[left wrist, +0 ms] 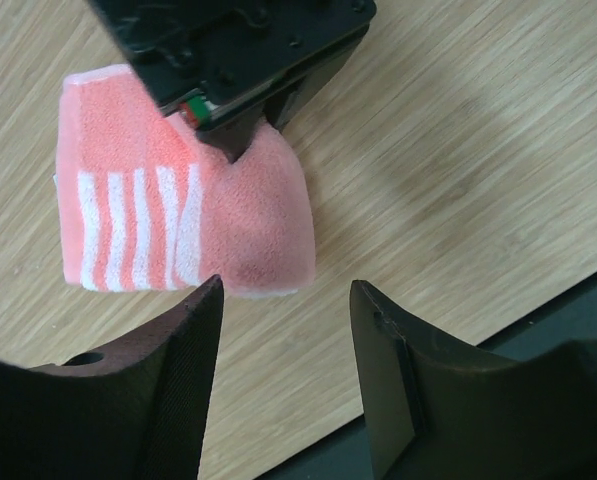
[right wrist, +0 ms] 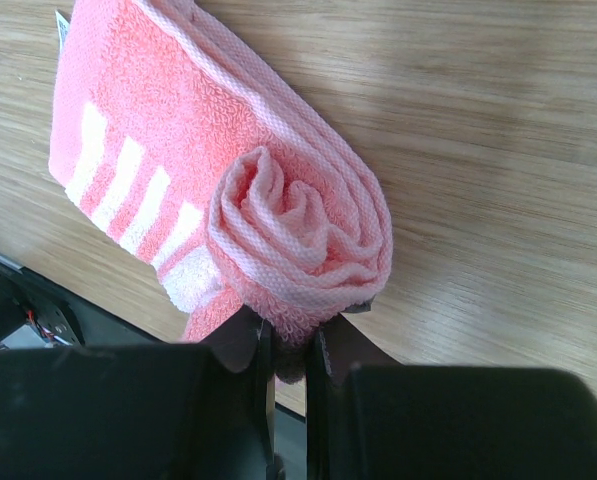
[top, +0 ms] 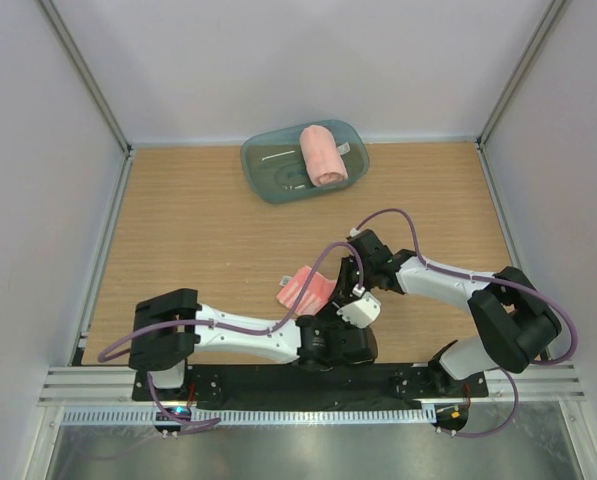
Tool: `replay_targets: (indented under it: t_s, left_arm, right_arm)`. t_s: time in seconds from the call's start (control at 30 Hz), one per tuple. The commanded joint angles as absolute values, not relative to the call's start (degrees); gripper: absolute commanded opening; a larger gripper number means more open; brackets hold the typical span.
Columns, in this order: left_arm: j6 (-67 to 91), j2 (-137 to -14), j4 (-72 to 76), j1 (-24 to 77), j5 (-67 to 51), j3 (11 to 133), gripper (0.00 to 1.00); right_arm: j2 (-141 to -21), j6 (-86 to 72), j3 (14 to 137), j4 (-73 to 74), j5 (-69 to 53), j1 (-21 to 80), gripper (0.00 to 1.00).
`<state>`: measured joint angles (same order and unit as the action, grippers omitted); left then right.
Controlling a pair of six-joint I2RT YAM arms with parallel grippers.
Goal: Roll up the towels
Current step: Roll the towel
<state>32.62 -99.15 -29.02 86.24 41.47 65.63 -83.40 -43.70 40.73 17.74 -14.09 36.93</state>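
A salmon-pink towel [top: 303, 288] with white stripes lies on the wooden table near the front edge, partly rolled. In the right wrist view its rolled end [right wrist: 298, 240] forms a loose spiral, and my right gripper [right wrist: 288, 345] is shut on the roll's lower edge. The left wrist view shows the striped towel [left wrist: 168, 215] flat behind the roll, with the right gripper [left wrist: 240, 148] pressing into it from above. My left gripper [left wrist: 286, 290] stands open just short of the towel's near edge, with only bare wood between its fingers. A second rolled pink towel [top: 323, 153] lies in the tub.
The translucent teal oval tub [top: 268, 170] stands at the back centre of the table. The black base rail [top: 278, 375] runs close below the striped towel. Both arms crowd together at the front centre. White walls enclose the table on three sides.
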Motion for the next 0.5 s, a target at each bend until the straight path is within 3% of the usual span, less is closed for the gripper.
replay_targets:
  t_s: [0.0,0.3,0.47]
  left_arm:
    - [29.89,-101.42,-25.4,86.4,44.83,68.12,0.55]
    - [29.79,-106.44,-19.52,82.97,43.07,61.63,0.56]
    - [30.85,-104.15,-16.44,81.21,40.87,57.57,0.49]
  right_arm:
    - [-83.67,-43.24,41.75,19.69,-13.54,37.44,0.01]
    - [-83.94,-42.98,41.57,19.77,-14.59,37.79,0.01]
    - [-83.76,-42.72,41.83,20.48,-15.03,37.79,0.01]
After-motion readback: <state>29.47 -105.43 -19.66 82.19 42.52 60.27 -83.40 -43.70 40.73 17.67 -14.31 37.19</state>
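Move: The near end of the rolled towel lies about 4 cm ahead of the left hand, 2 cm to its left and 6 cm below. The right gripper, pinching the roll, is some 7 cm ahead, 1 cm to the right and 4 cm lower; the towel's striped part lies about 7 cm ahead, 8 cm left and 7 cm down. From the right hand that near end is roughly 4 cm back, 2 cm left and 1 cm below. Bring the left gripper down about 5 cm, fingers open, onto the near end of the rolled towel, then ease it some 3 cm forward and slightly left in the later part so its fingertips straddle that end. Keep the right gripper still, holding its pinch on the roll. ##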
